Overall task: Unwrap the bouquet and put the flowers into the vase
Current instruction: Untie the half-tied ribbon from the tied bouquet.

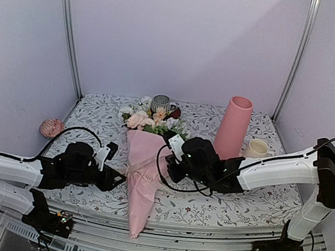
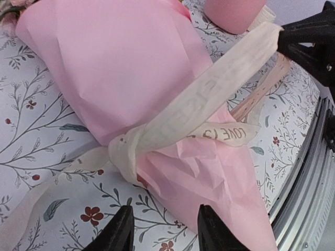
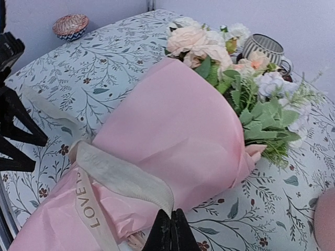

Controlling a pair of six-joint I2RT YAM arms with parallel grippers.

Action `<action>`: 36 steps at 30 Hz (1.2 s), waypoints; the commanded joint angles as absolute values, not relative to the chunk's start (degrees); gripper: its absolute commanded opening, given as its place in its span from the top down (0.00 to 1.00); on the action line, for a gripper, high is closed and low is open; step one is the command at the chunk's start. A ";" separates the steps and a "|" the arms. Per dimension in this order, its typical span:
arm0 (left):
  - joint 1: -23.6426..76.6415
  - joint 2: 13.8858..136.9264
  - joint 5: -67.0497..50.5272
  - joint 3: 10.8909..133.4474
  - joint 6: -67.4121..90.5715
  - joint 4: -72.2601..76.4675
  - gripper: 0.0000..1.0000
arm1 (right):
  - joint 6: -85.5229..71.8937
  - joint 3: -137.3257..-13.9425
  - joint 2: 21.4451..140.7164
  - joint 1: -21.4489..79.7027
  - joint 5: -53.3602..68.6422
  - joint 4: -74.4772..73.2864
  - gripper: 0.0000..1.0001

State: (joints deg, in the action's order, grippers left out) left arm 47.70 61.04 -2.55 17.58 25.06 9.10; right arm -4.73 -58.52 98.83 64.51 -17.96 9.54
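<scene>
The bouquet (image 1: pixel 141 177) lies across the floral cloth in a cone of pale pink paper (image 3: pixel 172 125), with its flowers (image 1: pixel 150 120) toward the back. A cream ribbon (image 2: pixel 209 99) is knotted round the narrow part. One ribbon tail is pulled taut up to my right gripper (image 3: pixel 171 227), which is shut on its end. That gripper also shows in the left wrist view (image 2: pixel 280 39). My left gripper (image 2: pixel 165 230) is half open beside the cone's narrow end, left of the knot, with the paper's edge between its fingers. The tall pink vase (image 1: pixel 232 127) stands upright at the back right.
A striped grey cup (image 1: pixel 161 103) stands just behind the flowers. A cream mug (image 1: pixel 257 149) sits right of the vase. A patterned bowl (image 1: pixel 51 127) lies off the cloth at the left. The bouquet's tip overhangs the metal front rail (image 2: pixel 309 178).
</scene>
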 commanded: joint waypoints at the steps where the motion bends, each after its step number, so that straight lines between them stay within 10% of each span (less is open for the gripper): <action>1: 47.19 60.21 -2.20 18.47 24.61 9.49 0.56 | -11.36 -52.94 95.24 64.78 -28.89 11.54 0.97; 7: 47.16 60.34 -2.23 18.45 24.61 9.73 0.56 | -19.51 -46.31 93.17 64.77 -31.04 10.10 0.93; 13: 47.13 61.07 -2.44 19.02 23.66 9.46 0.56 | -18.79 -45.41 92.82 64.80 -26.24 8.47 0.59; 36: 47.04 62.41 -1.57 20.88 22.47 8.53 0.56 | 3.59 -71.18 110.19 65.25 -14.25 -2.74 0.54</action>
State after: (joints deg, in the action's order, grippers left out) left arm 47.64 62.39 -2.11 19.59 23.51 8.71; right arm 0.47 -67.51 107.00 64.62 -13.17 0.84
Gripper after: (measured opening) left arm 0.443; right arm 0.459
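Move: My right hand already has the raised ribbon loop pinched. The ribbon knot lies about 12 cm to its left, some 2 cm farther out and 9 cm below. The flowers are roughly 21 cm ahead and 9 cm to the left, and the pink vase stands about 16 cm ahead and 19 cm to the right. From my left hand, the knot is about 5 cm ahead, 4 cm to the right and 3 cm below. With my right hand I draw the pinched ribbon loop quickly to my right and down, away from the knot, some 7 cm across and 5 cm lower, turning clockwise, and open my fingers as that pull ends. Then I swing back left about 10 cm towards the knot, rising first and dipping at the end, turning back counter-clockwise, fingers kept open around the ribbon strip. ##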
